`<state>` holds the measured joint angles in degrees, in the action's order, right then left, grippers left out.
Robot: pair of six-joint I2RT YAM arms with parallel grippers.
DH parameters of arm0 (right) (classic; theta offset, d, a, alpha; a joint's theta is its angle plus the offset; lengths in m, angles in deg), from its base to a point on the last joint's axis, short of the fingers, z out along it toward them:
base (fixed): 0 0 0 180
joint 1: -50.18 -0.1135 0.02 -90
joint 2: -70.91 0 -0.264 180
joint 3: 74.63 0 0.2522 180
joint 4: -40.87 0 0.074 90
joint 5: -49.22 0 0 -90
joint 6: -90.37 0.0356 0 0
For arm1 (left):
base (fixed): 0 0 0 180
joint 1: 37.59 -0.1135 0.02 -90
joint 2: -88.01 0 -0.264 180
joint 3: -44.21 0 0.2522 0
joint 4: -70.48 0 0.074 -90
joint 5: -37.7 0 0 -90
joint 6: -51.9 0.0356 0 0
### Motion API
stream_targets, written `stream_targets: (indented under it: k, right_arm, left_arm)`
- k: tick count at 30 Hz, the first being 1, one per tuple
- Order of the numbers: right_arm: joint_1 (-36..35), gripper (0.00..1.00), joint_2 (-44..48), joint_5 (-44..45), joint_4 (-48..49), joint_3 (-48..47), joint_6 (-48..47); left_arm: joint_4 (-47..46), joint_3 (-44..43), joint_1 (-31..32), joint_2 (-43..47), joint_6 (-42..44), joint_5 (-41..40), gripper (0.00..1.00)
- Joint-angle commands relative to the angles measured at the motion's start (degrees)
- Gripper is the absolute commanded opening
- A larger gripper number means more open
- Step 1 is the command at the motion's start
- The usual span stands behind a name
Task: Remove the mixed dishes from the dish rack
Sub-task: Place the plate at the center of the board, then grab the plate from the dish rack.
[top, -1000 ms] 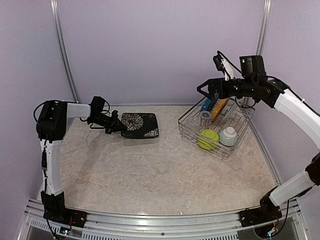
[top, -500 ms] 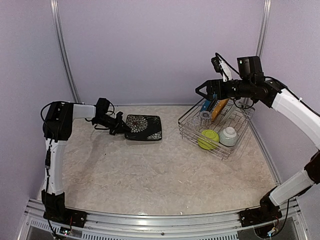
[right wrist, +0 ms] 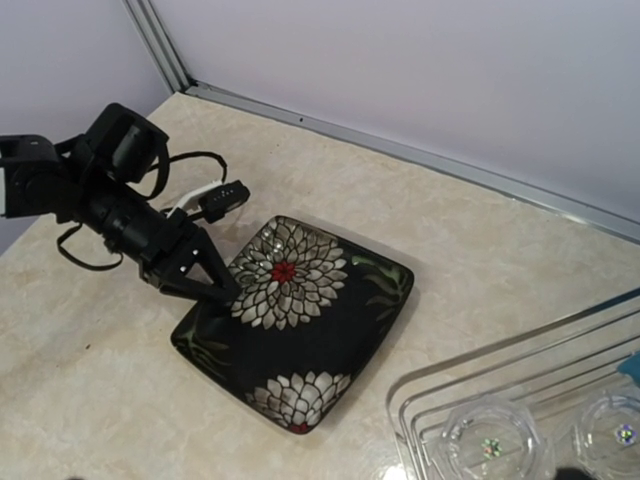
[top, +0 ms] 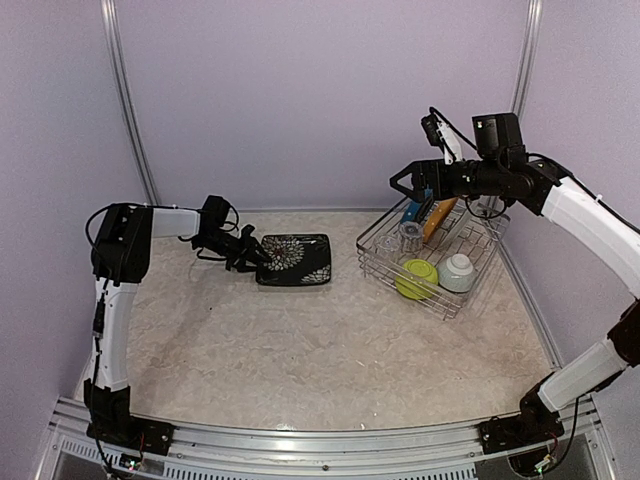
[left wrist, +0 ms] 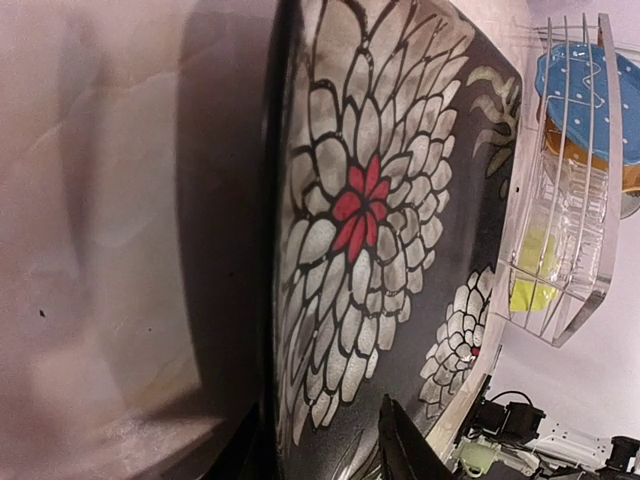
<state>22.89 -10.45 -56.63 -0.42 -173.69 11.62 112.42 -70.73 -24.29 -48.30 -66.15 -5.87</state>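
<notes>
The black square plate [top: 295,260] with white flowers lies flat on the table left of the dish rack [top: 372,262]. My left gripper [top: 258,258] is at its left rim, fingers slightly parted, one above and one below the edge [left wrist: 320,440]; the right wrist view shows this too [right wrist: 215,290]. In the rack are a lime-green bowl [top: 416,277], a pale bowl [top: 457,271], two clear glasses [top: 410,236] and a blue dotted plate [top: 412,212] standing against a yellow one [top: 438,215]. High above the rack's far left corner, my right gripper [top: 400,183] hangs open and empty.
The rack sits at the table's far right, close to the right wall. A metal rail [right wrist: 420,155] runs along the back wall behind the plate. Marbled tabletop [top: 320,350] stretches from the plate to the arm bases.
My left gripper has carried the black plate to the right and set it down flat, and its jaws have loosened. The right arm has barely moved.
</notes>
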Motion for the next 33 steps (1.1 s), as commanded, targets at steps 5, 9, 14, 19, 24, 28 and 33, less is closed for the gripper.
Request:
stream_targets:
  k: [5,9,14,19,24,28,33]
  right_arm:
    - [0.55,0.99,-0.55,-0.23,0.38,0.1,-0.16]
    - [0.57,0.99,-0.49,0.26,0.42,0.05,-0.33]
    - [0.57,0.99,-0.4,0.5,0.38,0.07,-0.44]
    - [0.57,0.99,-0.51,0.13,0.42,0.27,-0.59]
    - [0.57,0.99,-0.94,-0.3,0.54,0.33,-0.42]
    - [0.57,0.99,-1.06,-0.33,0.4,0.34,-0.36]
    - [0.56,0.99,-1.05,0.24,0.17,0.35,-0.33]
  left_arm:
    - [2.24,-0.07,0.69,1.14,1.27,-5.85,0.42]
    - [3.89,0.04,1.0,2.54,1.55,-10.16,0.48]
    - [5.24,-0.82,1.07,3.67,1.95,-13.85,0.57]
    - [5.66,-3.39,1.35,1.98,2.8,-13.22,0.57]
    - [5.02,-6.44,2.12,-0.51,3.02,-12.42,0.58]
    - [6.35,-9.93,2.61,-2.66,3.33,-12.4,0.58]
    - [7.05,-11.82,2.83,-3.98,4.19,-12.4,0.58]
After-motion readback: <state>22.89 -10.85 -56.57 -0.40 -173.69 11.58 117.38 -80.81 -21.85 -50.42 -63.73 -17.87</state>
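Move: At the left rim of the plate, the left hand has its part-open fingers astride the edge; the plate's middle lies about 9 cm to its right, level fore-and-aft and some 2 cm below. The dish rack's middle is about 47 cm to this hand's right and 2 cm ahead, its nearest glass cup about 34 cm right and 4 cm ahead. From the right hand, the plate's middle lies some 12 cm ahead, 26 cm left and 33 cm below. Opening its fingers further, from about a third to over half, the left hand frees the plate's left rim, easing about 1 cm up and 1 cm left as the wrist tips the fingers some 10 degrees steeper. Then it slides forward along that rim, about 3 cm in all, drifting nearly 2 cm back to the right. ##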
